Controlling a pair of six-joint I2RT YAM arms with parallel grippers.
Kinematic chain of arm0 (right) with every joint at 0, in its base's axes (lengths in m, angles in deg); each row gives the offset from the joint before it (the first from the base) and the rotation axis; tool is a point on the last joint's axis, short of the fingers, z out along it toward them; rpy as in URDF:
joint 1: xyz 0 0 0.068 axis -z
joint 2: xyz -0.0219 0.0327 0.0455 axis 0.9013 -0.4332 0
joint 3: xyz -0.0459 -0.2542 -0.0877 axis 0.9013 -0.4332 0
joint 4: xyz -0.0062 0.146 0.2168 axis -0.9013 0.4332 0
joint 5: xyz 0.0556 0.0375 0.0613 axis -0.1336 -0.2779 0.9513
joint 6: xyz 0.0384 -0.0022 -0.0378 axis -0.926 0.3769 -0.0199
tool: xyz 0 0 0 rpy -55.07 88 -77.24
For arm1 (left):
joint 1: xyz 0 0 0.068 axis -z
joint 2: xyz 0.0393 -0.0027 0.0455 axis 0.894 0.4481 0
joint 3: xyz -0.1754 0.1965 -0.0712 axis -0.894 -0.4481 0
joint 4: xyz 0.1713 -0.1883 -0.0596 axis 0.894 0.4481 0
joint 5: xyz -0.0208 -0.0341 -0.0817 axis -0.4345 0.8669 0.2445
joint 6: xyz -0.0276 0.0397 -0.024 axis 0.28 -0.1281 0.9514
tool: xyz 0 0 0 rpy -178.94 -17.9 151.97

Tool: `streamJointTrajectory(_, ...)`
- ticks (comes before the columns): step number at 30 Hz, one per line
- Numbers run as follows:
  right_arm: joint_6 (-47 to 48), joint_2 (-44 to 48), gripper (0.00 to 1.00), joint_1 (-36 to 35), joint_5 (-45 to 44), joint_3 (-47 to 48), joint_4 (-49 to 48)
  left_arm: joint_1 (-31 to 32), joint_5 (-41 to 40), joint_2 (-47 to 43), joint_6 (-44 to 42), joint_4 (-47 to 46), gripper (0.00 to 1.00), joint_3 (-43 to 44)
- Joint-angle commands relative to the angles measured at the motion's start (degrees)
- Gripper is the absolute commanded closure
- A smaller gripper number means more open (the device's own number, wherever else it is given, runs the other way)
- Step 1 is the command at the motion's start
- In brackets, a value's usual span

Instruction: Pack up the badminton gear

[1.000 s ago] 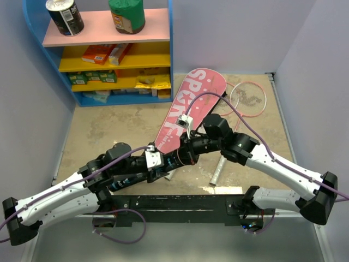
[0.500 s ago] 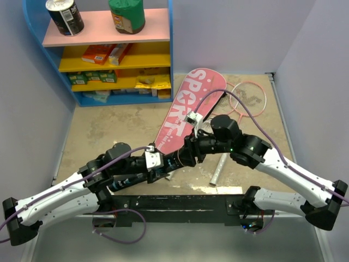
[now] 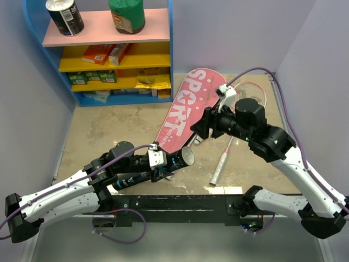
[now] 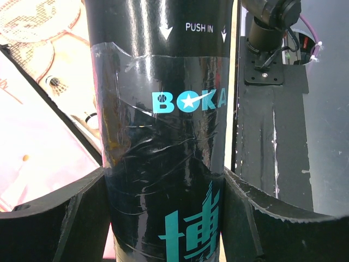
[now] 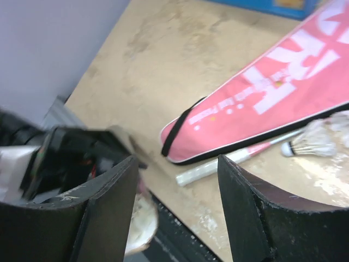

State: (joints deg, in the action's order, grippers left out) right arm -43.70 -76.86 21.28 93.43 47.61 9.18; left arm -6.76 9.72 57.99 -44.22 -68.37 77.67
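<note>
My left gripper [image 3: 162, 162] [image 4: 163, 183] is shut on the long black tube [image 4: 163, 125] with teal lettering. The tube lies slanted over the table's near edge, its open end [image 3: 187, 157] pointing right. Something whitish and blurred shows in that mouth [image 5: 140, 221]. Above and to the right, my right gripper [image 3: 197, 134] [image 5: 174, 218] hangs open and holds nothing. The pink "SPORT" cover [image 3: 188, 106] [image 5: 272, 93] lies diagonally on the table. Beside it rest the pink-framed rackets [image 3: 250, 95], with one white grip [image 3: 218, 173] [image 5: 207, 170] near the front. A white shuttlecock [image 5: 316, 139] lies by the racket shaft.
A blue shelf [image 3: 170, 54] with snack cans and boxes stands at the back left. Grey walls close in the left and right sides. A black base rail [image 3: 180, 203] runs along the near edge below the tube.
The right gripper has opened and drawn back, up and to the right, away from the tube's mouth. The left gripper keeps hold of the tube, which has shifted a little.
</note>
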Motion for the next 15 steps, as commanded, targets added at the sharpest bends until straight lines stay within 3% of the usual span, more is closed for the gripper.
streamJointTrajectory(1, 0.8, -3.5, 0.36, 4.7, -8.4, 3.1, 1.5, 0.2, 1.3, -0.6, 0.2, -2.9, 1.0, 1.2)
streamJointTrajectory(5, 2.0, -8.7, 0.37, 12.0, -7.2, 0.6, -1.0, 0.2, 1.4, -0.6, 0.3, -2.9, 1.0, 1.2)
streamJointTrajectory(15, 7.4, -22.4, 0.38, 16.6, -3.3, -3.1, -7.3, 0.2, 1.7, -0.8, 0.5, -3.1, 1.0, 1.1)
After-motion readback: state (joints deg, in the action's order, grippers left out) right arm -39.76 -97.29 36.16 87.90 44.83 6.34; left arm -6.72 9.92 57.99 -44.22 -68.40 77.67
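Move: The nearer shuttlecock lies on the table about 17 cm ahead of the right hand, 5 cm to its right and some 31 cm below. At that same table height, the farther shuttlecock is about 23 cm ahead and 10 cm right, and the racket bag's middle 27 cm ahead and 4 cm left; the tube's mouth is 10 cm back, 7 cm left, 9 cm below. From the left hand the nearer shuttlecock is roughly 26 cm ahead, 17 cm right, 18 cm below. Empty and already open, the right hand swings away from the tube's mouth towards the two loose shuttlecocks, going level forward and somewhat right at first, then dropping more and more steeply, about 12 cm forward, 13 cm down and 5 cm right in all. On the way the wrist tips its fingers down and turns clockwise, some 25 degrees altogether, the fingers staying open and still well above the table, while the left hand keeps the tube gripped and motionless. ##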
